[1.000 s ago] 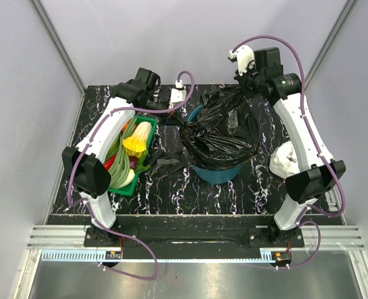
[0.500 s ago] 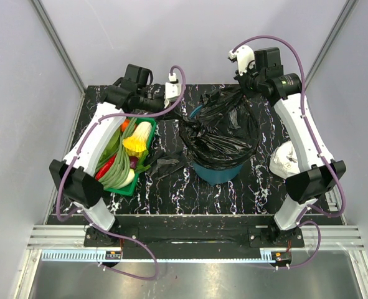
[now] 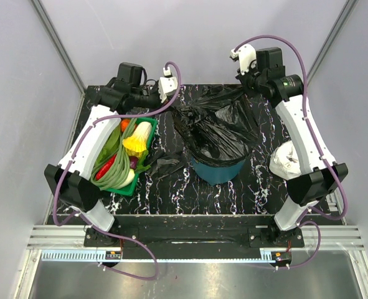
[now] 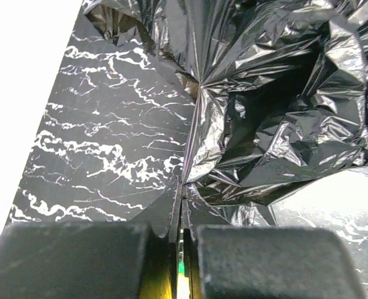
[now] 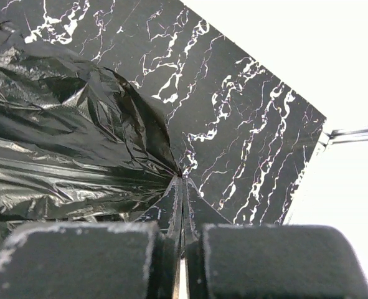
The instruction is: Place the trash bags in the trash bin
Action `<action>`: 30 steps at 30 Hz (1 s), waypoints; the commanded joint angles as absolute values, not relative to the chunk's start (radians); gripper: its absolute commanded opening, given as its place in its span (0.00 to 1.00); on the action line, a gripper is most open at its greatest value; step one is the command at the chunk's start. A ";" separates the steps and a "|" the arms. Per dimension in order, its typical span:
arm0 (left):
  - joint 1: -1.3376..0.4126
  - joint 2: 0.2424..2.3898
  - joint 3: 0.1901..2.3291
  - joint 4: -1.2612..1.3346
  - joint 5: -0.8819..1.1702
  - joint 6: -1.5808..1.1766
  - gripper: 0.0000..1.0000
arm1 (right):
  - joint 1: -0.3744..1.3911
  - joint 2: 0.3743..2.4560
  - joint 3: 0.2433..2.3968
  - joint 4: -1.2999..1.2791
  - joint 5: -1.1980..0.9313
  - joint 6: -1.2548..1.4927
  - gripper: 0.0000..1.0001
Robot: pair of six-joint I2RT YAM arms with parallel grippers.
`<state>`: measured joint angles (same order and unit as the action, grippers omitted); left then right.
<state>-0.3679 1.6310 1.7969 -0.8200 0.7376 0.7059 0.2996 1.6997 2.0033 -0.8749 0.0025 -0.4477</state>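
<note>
A large black trash bag (image 3: 216,129) is spread over the teal trash bin (image 3: 216,172), hiding its rim. My left gripper (image 3: 175,109) is shut on the bag's left edge. My right gripper (image 3: 246,89) is shut on its far right edge. The film is stretched between them above the bin. The left wrist view has thin film (image 4: 264,112) pinched at the fingertips of the left gripper (image 4: 184,187). The right wrist view shows the same pinch between the right gripper (image 5: 182,180) and the bag (image 5: 65,143). A small folded black trash bag (image 3: 166,166) lies on the table left of the bin.
A green tray (image 3: 129,188) of vegetables sits under the left arm, close to the small bundle. A white crumpled object (image 3: 286,158) lies right of the bin beside the right arm. The black marbled tabletop (image 3: 190,199) ends near the arm bases.
My left gripper has closed on the bag's left edge and drawn it back and to the left. The bag's mouth is now stretched wider over the bin. The right gripper has shifted only slightly.
</note>
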 commanded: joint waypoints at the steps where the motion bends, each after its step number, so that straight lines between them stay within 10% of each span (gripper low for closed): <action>1: -0.350 1.589 1.758 -0.729 0.647 0.680 0.00 | 0.304 1.677 1.994 -0.828 0.040 -0.449 0.00; 22: -0.406 1.649 1.638 -0.790 0.759 0.733 0.00 | 0.304 1.643 1.862 -0.793 0.040 -0.442 0.00; 30: -0.452 1.660 1.623 -0.775 0.758 0.719 0.02 | 0.304 1.598 1.944 -0.885 0.003 -0.413 0.29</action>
<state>-0.4343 1.6604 1.6363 -0.7998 0.7181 0.7170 0.2996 1.6863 1.8778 -0.8593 0.0315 -0.4358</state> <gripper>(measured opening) 0.019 0.235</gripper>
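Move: Each hand already pinches a side of the black trash bag spread over the bin. The trash bin's mouth is about 17 cm right of the left hand, 4 cm back and 8 cm below; the vegetable basket lies some 15 cm to that hand's left, 6 cm back, 27 cm down. From the right hand, the mouth is roughly 6 cm left, 10 cm back and 10 cm down; the white bag roll is 13 cm right, 14 cm back, 28 cm down. Still pinching the bag's far right edge, the right hand lowers it about 5 cm towards the bin's mouth, then opens its fingers slightly, lets go and starts to rise. The left hand keeps its pinch on the bag's left edge and sinks some 7 cm, swinging briefly forward and left before coming back and right towards the bin. ##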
